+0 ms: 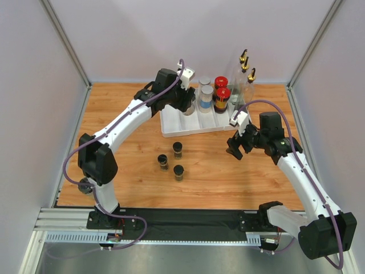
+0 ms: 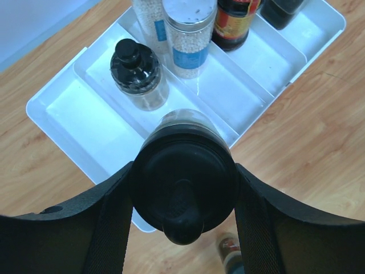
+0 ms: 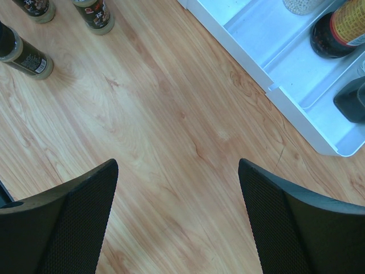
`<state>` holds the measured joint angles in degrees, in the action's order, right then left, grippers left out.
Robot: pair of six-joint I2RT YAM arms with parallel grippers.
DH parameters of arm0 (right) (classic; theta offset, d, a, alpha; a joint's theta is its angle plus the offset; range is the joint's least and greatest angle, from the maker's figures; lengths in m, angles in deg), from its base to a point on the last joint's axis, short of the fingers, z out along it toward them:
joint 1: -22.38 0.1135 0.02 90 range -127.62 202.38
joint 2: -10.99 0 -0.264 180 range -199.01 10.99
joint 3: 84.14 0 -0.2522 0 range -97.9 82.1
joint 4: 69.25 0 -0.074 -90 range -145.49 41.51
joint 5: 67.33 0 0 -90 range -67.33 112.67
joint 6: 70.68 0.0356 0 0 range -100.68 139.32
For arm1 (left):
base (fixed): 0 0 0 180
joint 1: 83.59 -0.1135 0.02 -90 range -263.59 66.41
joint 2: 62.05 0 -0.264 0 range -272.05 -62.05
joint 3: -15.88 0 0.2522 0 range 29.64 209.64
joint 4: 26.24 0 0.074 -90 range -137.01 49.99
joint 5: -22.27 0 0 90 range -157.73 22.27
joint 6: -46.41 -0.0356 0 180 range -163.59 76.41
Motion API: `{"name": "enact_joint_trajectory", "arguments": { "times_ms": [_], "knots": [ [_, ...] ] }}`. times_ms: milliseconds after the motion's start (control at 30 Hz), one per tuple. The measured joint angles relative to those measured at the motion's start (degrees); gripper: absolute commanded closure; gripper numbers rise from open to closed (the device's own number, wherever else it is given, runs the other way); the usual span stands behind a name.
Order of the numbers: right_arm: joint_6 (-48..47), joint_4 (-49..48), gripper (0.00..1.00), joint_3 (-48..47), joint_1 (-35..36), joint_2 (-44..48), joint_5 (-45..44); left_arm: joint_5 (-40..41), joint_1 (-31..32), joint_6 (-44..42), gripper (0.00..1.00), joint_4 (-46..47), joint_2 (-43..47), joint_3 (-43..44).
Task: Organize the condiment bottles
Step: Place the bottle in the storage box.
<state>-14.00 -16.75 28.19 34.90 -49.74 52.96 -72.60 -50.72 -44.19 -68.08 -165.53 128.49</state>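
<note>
My left gripper [image 2: 183, 197] is shut on a medium black-lidded jar [image 2: 183, 177], held upright over the near end of the white divided tray [image 2: 85, 128]. The jar is clear of the tray floor. Another black-lidded jar [image 2: 137, 68] stands further along in the tray, beside two grey-lidded clear jars [image 1: 206, 96] and two red-capped amber jars [image 1: 222, 97]. Tall gold-spouted bottles [image 1: 244, 71] stand at the tray's back right. Three small black-lidded jars [image 1: 177, 149] stand on the table in front of the tray. My right gripper [image 3: 178, 171] hangs open over bare wood.
The wooden table [image 1: 125, 165] is walled in by white panels at the back and both sides. In the right wrist view, the tray's corner [image 3: 296, 114] lies to the upper right and the small jars [image 3: 28, 57] to the upper left.
</note>
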Motion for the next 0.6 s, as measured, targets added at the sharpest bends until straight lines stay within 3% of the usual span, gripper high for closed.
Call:
{"name": "enact_joint_trajectory", "arguments": {
  "times_ms": [333,600],
  "knots": [
    [-0.2,0.0,0.12,0.0,0.0,0.0,-0.2,-0.7,-2.2,0.0,0.89,-1.9,-9.7,10.2],
    [-0.2,0.0,0.12,0.0,0.0,0.0,-0.3,-2.3,-2.3,0.2,0.89,-3.3,-14.0,10.8]
  ]
}}
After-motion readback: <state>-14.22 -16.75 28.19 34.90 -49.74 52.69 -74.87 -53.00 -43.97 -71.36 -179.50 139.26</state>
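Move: My left hand holds the black-capped jar by its cap. The free near part of the storage box's second slot is about 5 cm ahead, 2 cm right and 15 cm below. The black-capped jar already there stands some 12 cm ahead and 1 cm right, the blue-labelled jar 12 cm ahead and 8 cm right; the nearest small spice bottle is 10 cm back, 3 cm left. From my right hand that free spot lies roughly 18 cm ahead, 14 cm left. I carry the jar forward with my left hand about 4 cm over the box, sinking only slightly, then stop the reach and lower it nearly straight down into the second slot, close in front of the jar already standing there, some 5.5 cm down in all. My fingers keep their pinch on the cap while the wrist tips about 5 degrees further down. ##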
